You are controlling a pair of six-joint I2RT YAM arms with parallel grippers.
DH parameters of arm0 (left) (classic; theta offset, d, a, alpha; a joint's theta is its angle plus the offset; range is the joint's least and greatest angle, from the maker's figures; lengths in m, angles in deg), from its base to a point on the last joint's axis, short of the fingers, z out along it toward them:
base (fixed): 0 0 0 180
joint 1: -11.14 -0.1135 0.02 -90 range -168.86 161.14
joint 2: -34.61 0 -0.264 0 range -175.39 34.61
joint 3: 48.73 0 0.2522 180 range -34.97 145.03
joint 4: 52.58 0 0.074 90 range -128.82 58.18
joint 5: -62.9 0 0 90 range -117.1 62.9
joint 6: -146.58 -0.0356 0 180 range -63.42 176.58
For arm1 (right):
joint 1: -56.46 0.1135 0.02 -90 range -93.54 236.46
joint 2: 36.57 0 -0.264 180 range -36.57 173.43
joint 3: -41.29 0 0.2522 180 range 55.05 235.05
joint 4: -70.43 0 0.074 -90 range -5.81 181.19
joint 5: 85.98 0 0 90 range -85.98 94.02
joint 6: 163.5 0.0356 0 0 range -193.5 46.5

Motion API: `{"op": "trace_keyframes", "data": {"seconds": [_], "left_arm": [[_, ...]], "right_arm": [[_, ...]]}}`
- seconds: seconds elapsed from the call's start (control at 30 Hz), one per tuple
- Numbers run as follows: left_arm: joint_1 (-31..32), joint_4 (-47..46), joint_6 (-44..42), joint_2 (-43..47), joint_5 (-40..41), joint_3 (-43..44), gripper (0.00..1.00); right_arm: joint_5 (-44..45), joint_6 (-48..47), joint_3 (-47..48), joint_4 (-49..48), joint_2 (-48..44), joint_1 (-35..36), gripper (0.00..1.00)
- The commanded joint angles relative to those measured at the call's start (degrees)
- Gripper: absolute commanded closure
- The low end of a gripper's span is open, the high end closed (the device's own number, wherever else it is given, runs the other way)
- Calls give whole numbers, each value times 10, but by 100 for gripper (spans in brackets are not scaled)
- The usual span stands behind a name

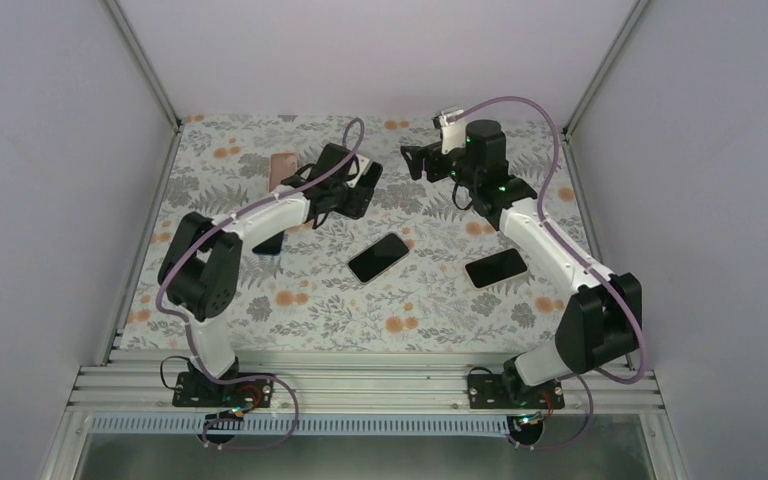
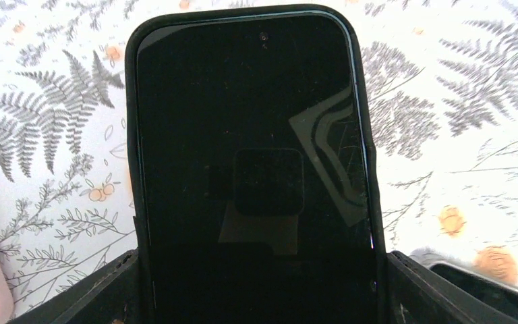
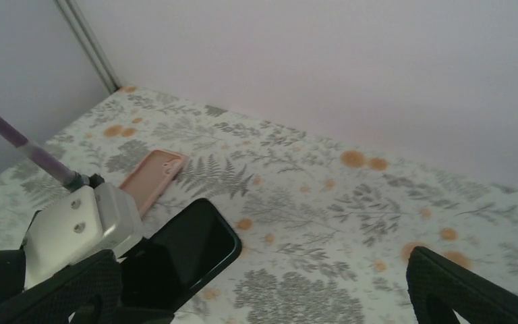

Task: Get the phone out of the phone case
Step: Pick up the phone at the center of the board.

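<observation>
In the left wrist view a black phone [image 2: 249, 135] sits inside a black phone case [image 2: 131, 135], whose rim runs all round the screen. My left gripper [image 2: 260, 287] is shut on the cased phone's two long edges and holds it above the flowered cloth. From above, the left gripper [image 1: 358, 186] is at the back centre. My right gripper [image 1: 413, 160] hovers just to its right, jaws wide open and empty. The right wrist view shows the held phone [image 3: 192, 246] at lower left, short of the open right gripper [image 3: 263, 300].
A pink case [image 1: 282, 168] lies at the back left, also visible as a pink case [image 3: 154, 177] beyond the held phone. Two dark phones [image 1: 378, 258] [image 1: 496, 268] lie mid-table. A dark flat thing [image 1: 270, 243] lies under the left arm. Walls close three sides.
</observation>
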Motion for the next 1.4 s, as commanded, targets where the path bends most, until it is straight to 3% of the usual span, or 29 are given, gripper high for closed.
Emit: {"op": "trace_keyframes", "data": {"seconds": [0.0, 0.1, 0.43, 0.87, 1.13, 1.37], "left_arm": [[-1, -56, 20, 63, -23, -8, 43], [0, -64, 25, 90, -40, -12, 43], [2, -73, 29, 146, -56, -18, 43], [13, -62, 36, 158, -83, -3, 43], [29, -55, 28, 159, -77, 8, 43], [39, -56, 20, 158, -67, 12, 43]], "right_arm": [[-59, 88, 23, -14, 25, -5, 1], [-97, 132, 21, -14, 38, -7, 0], [-210, 240, 20, -39, 74, -7, 12], [-277, 315, 24, -77, 126, -7, 24], [-300, 342, 20, -97, 138, -7, 51], [-330, 368, 11, -122, 143, -7, 69]]}}
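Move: The left hand already holds the phone in its dark case, its middle some 2 cm ahead of the finger pads. From the open right hand that phone lies about 14 cm left, 1 cm ahead and 17 cm lower. On the board, 11 cm below the left hand, are the pink case, 10 cm ahead and 19 cm left, and the black phone, 12 cm back and 5 cm right. Left raises the held phone 10 cm; right goes 8 cm left, sinking, rolling, half-closing astride its right edge. ##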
